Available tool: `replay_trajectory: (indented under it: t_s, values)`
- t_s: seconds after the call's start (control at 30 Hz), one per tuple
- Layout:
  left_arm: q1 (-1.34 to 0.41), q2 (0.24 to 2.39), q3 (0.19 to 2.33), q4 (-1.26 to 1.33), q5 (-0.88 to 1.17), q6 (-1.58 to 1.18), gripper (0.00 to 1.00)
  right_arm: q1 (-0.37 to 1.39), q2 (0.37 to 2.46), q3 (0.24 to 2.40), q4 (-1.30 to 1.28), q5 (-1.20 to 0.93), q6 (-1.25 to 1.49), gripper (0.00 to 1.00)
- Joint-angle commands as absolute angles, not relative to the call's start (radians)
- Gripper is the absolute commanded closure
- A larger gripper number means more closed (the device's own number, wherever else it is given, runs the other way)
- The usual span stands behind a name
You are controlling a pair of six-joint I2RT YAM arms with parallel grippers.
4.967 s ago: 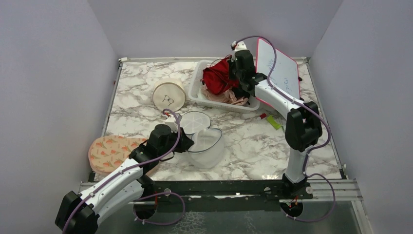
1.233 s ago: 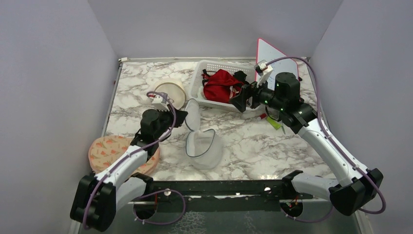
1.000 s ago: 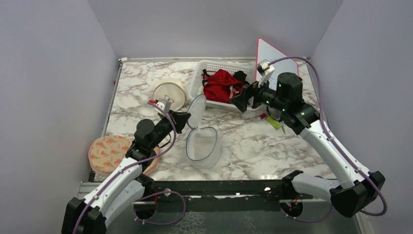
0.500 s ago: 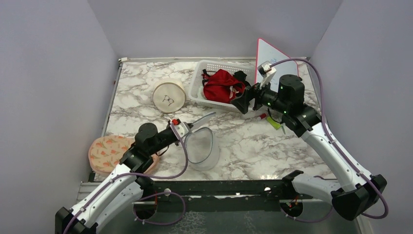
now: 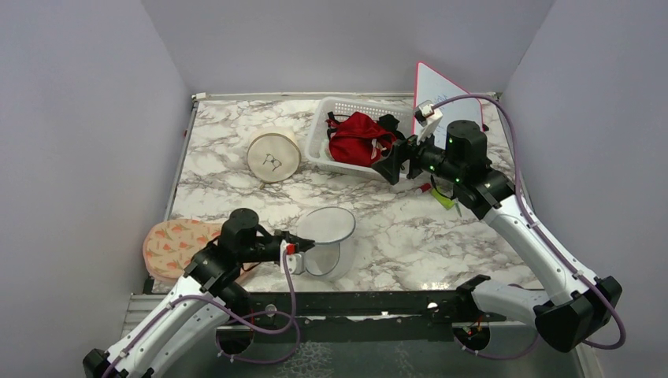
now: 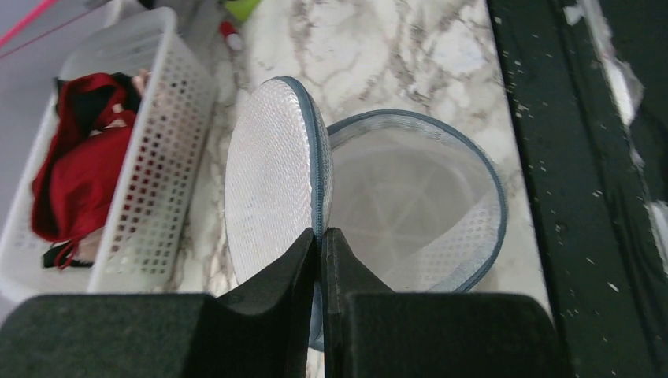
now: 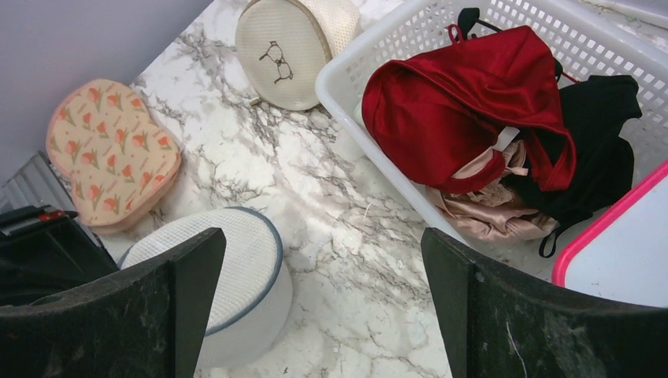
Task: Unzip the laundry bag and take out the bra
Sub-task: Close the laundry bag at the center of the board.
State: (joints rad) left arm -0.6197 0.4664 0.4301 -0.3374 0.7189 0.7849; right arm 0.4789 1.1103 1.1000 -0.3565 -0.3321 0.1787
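Note:
The laundry bag (image 5: 329, 250) stands at the near middle of the table, unzipped. Its round mesh lid (image 5: 324, 226) lies tilted over the opening. My left gripper (image 5: 302, 245) is shut on the lid's grey-blue zip edge (image 6: 319, 177). In the left wrist view the bag's inside (image 6: 410, 209) shows only mesh. A red bra (image 5: 358, 138) lies in the white basket (image 5: 321, 150) at the back, on black and pink garments. My right gripper (image 5: 396, 165) is open and empty, just in front of the basket. The right wrist view shows the bag (image 7: 228, 276) and the red bra (image 7: 465, 94).
A cream round case (image 5: 273, 155) with a black drawing stands left of the basket. A peach patterned pouch (image 5: 175, 242) lies at the near left under my left arm. A pink-edged whiteboard (image 5: 441, 98) leans at the back right. Markers (image 5: 443, 197) lie below my right gripper.
My left gripper has drawn back towards the near edge, swinging the lid from upright down over the bag. My right arm has hardly moved in the last second.

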Motion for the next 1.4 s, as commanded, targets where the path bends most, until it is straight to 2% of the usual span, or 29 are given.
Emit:
replay_trajectory:
  t_s: [0.0,0.43,0.57,0.6,0.63,0.7,0.73,0.77,0.8,1.13,1.2,1.37]
  values:
    - [-0.693,0.514,0.461,-0.477,0.750,0.927,1.00,0.485,1.114,1.107,-0.351,-0.318,0.175,0.07]
    - [-0.778,0.577,0.493,-0.517,0.731,0.917,0.99,0.485,1.133,1.110,-0.340,-0.330,0.180,0.08]
    - [-0.797,0.596,0.517,-0.529,0.722,0.886,0.72,0.485,1.122,1.099,-0.348,-0.320,0.175,0.08]
    - [-0.800,0.596,0.520,-0.529,0.718,0.880,0.55,0.484,1.119,1.093,-0.348,-0.318,0.175,0.08]
    - [-0.801,0.592,0.523,-0.524,0.715,0.870,0.42,0.484,1.118,1.087,-0.350,-0.317,0.173,0.08]
    - [-0.801,0.585,0.531,-0.523,0.705,0.859,0.35,0.485,1.121,1.083,-0.359,-0.314,0.168,0.08]
    - [-0.802,0.582,0.535,-0.522,0.701,0.855,0.26,0.485,1.122,1.082,-0.364,-0.312,0.164,0.08]
    - [-0.802,0.578,0.537,-0.518,0.701,0.848,0.08,0.485,1.122,1.081,-0.367,-0.311,0.161,0.08]
    - [-0.802,0.576,0.537,-0.508,0.704,0.835,0.02,0.484,1.121,1.080,-0.368,-0.309,0.160,0.08]
    - [-0.802,0.501,0.532,-0.267,0.678,0.631,0.01,0.484,1.113,1.091,-0.375,-0.300,0.155,0.08]
    - [-0.802,0.504,0.529,-0.175,0.607,0.504,0.01,0.484,1.117,1.091,-0.376,-0.301,0.154,0.08]
    - [-0.801,0.654,0.632,-0.050,0.231,0.151,0.01,0.484,1.129,1.098,-0.391,-0.303,0.151,0.08]
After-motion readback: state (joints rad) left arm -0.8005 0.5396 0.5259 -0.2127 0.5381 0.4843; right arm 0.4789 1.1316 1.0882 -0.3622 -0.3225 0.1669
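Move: My left hand already pinches the rim of the laundry bag's raised lid. The middle of the bag lies about 6 cm to the right, 2 cm back and roughly 10 cm below. From this hand the round glasses pouch is about 28 cm ahead and 11 cm left, and the white basket some 33 cm ahead and 17 cm right, both about 12 cm lower. From my right hand the bag is about 18 cm back, 18 cm left and 20 cm below. I bring the lid's rim back and down about 5 cm with my left hand, turning some 10 degrees clockwise, towards the open bag. There I nearly stop, open the fingers wide and let go of the rim, then rise about 8 cm straight off it, swinging a little forward and undoing the turn, fingers still open. ##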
